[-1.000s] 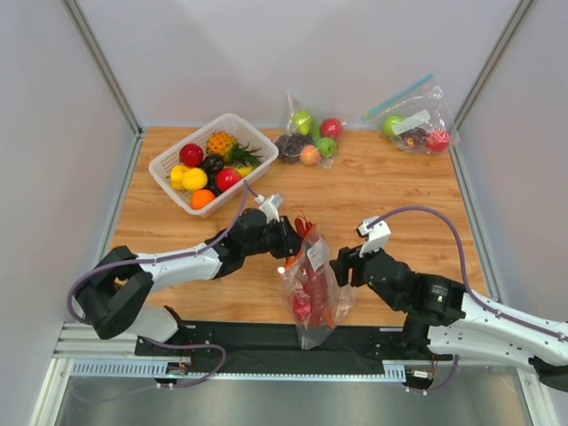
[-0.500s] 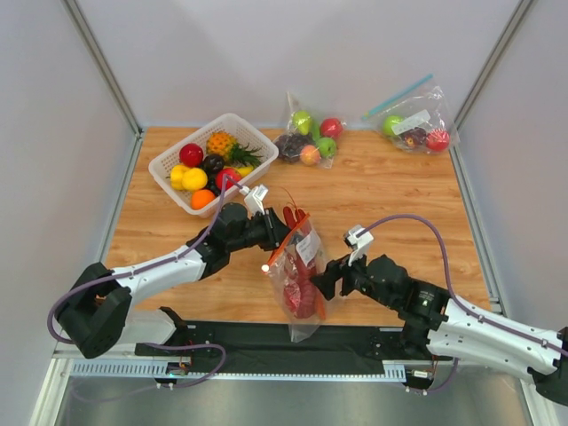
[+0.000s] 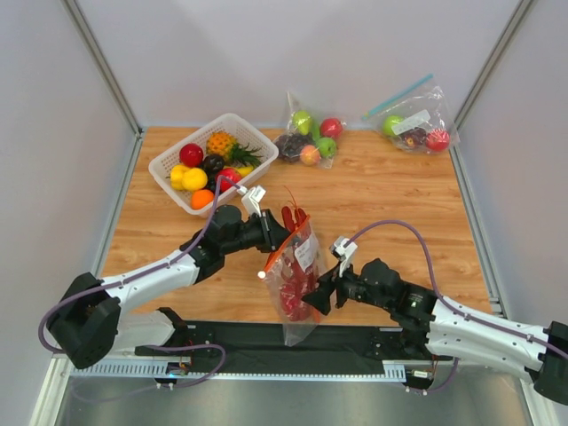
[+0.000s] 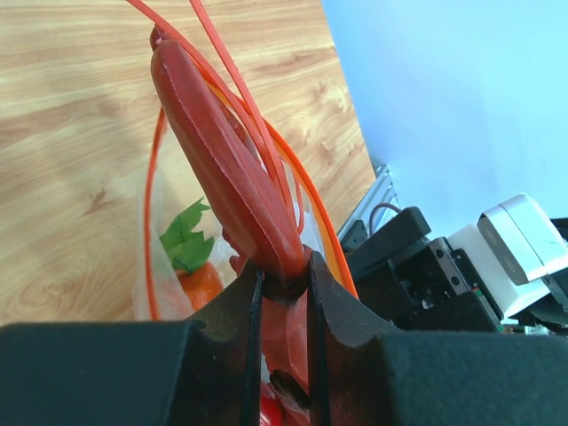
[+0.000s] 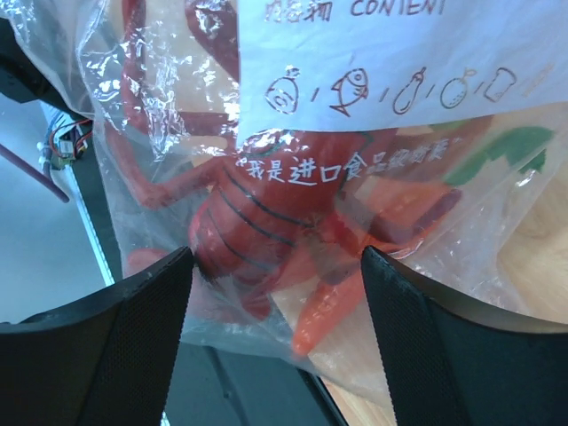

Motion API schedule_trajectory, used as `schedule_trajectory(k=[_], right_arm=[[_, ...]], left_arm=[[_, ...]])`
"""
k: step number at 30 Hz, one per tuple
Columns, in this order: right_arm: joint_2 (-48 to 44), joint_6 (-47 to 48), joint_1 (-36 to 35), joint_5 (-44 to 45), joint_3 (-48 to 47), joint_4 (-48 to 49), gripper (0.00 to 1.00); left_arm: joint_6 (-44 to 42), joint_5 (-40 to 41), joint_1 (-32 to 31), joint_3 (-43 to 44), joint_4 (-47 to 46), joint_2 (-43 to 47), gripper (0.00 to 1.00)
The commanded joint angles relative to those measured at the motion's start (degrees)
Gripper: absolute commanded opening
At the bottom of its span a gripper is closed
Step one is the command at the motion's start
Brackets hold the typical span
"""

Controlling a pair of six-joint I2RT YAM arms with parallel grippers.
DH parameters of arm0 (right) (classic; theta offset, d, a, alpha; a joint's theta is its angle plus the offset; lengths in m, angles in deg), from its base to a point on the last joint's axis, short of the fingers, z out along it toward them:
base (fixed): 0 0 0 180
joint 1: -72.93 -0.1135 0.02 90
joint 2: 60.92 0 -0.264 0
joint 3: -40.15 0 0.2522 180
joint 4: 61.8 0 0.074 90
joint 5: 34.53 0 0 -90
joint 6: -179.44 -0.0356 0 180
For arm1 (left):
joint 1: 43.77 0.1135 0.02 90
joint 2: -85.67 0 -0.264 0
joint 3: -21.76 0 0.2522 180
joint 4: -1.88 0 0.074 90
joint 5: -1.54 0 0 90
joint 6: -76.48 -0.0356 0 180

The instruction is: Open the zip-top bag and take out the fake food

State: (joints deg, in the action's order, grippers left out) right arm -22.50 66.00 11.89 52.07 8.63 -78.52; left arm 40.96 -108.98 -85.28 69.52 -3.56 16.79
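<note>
The zip-top bag (image 3: 293, 306) hangs clear of the table, orange-red zip strip (image 4: 154, 177) open in a loop, white label (image 5: 390, 53) facing my right wrist. Inside lie the fake food: the dark-red lobster (image 5: 257, 213) and an orange carrot (image 5: 330, 311) with a green top (image 4: 185, 238). The lobster's front end (image 3: 293, 217) sticks out of the mouth. My left gripper (image 3: 277, 233) is shut on the lobster (image 4: 222, 151) just above the opening. My right gripper (image 3: 319, 293) is open, its fingers (image 5: 133, 337) on either side of the bag's lower half.
A white basket (image 3: 169, 161) of small fruits stands at the back left. Two other clear bags of fruit lie at the back, one in the middle (image 3: 309, 138) and one with a blue zip strip (image 3: 413, 124) at the right. A black rail (image 3: 222, 337) runs along the near edge.
My left gripper has carried the lobster and bag a little left and back. My right gripper has widened and moved left and lower, so its fingers now flank the bag's lower half.
</note>
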Motion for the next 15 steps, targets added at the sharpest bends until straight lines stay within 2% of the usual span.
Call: schedule_trajectory(k=[1,3,4,6,7,10,15], right_arm=[[1.74,1.21,0.22,-3.62,0.70,7.00,0.77],[2.80,1.12,0.22,-4.42,0.80,8.75,0.67],[3.68,1.12,0.13,-4.86,0.62,9.02,0.57],[4.39,1.38,0.22,-4.78,0.18,9.03,0.48],[4.91,1.47,0.22,-4.69,-0.17,8.59,0.39],[4.92,2.35,0.22,-3.90,-1.84,6.57,0.24],[3.86,2.79,0.22,-1.35,-3.16,6.21,0.08]], left_arm=[[-0.78,-1.55,0.30,1.07,-2.33,1.91,0.00],[-0.78,-2.08,0.30,1.16,-2.33,2.17,0.00],[-0.86,-2.08,0.30,1.16,-1.98,2.35,0.00],[-1.13,-1.55,0.38,1.16,-1.63,2.96,0.00],[-1.30,-1.55,0.38,1.24,-1.45,3.14,0.00],[-1.83,-1.99,0.47,1.68,-0.58,4.37,0.00],[-3.85,-1.90,0.82,2.83,3.54,7.35,0.00]])
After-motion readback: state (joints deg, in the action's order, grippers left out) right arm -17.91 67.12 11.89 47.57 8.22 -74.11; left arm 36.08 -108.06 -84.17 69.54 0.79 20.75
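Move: The bag's lower part, bulging with toy food, hangs right at the open right fingertips, about 2 cm to their left and level with them. From the right hand, the paper label is some 7 cm ahead, 1 cm left and 5 cm higher, the orange zip rim about 12 cm ahead, 4 cm left and 7 cm higher. From the left hand, already gripping the lobster, that lower part lies roughly 11 cm back, 4 cm right and 7 cm below. Easing 1.5 cm left, the right hand pinches the bag's lower film; the left drifts left, still gripping the lobster. ##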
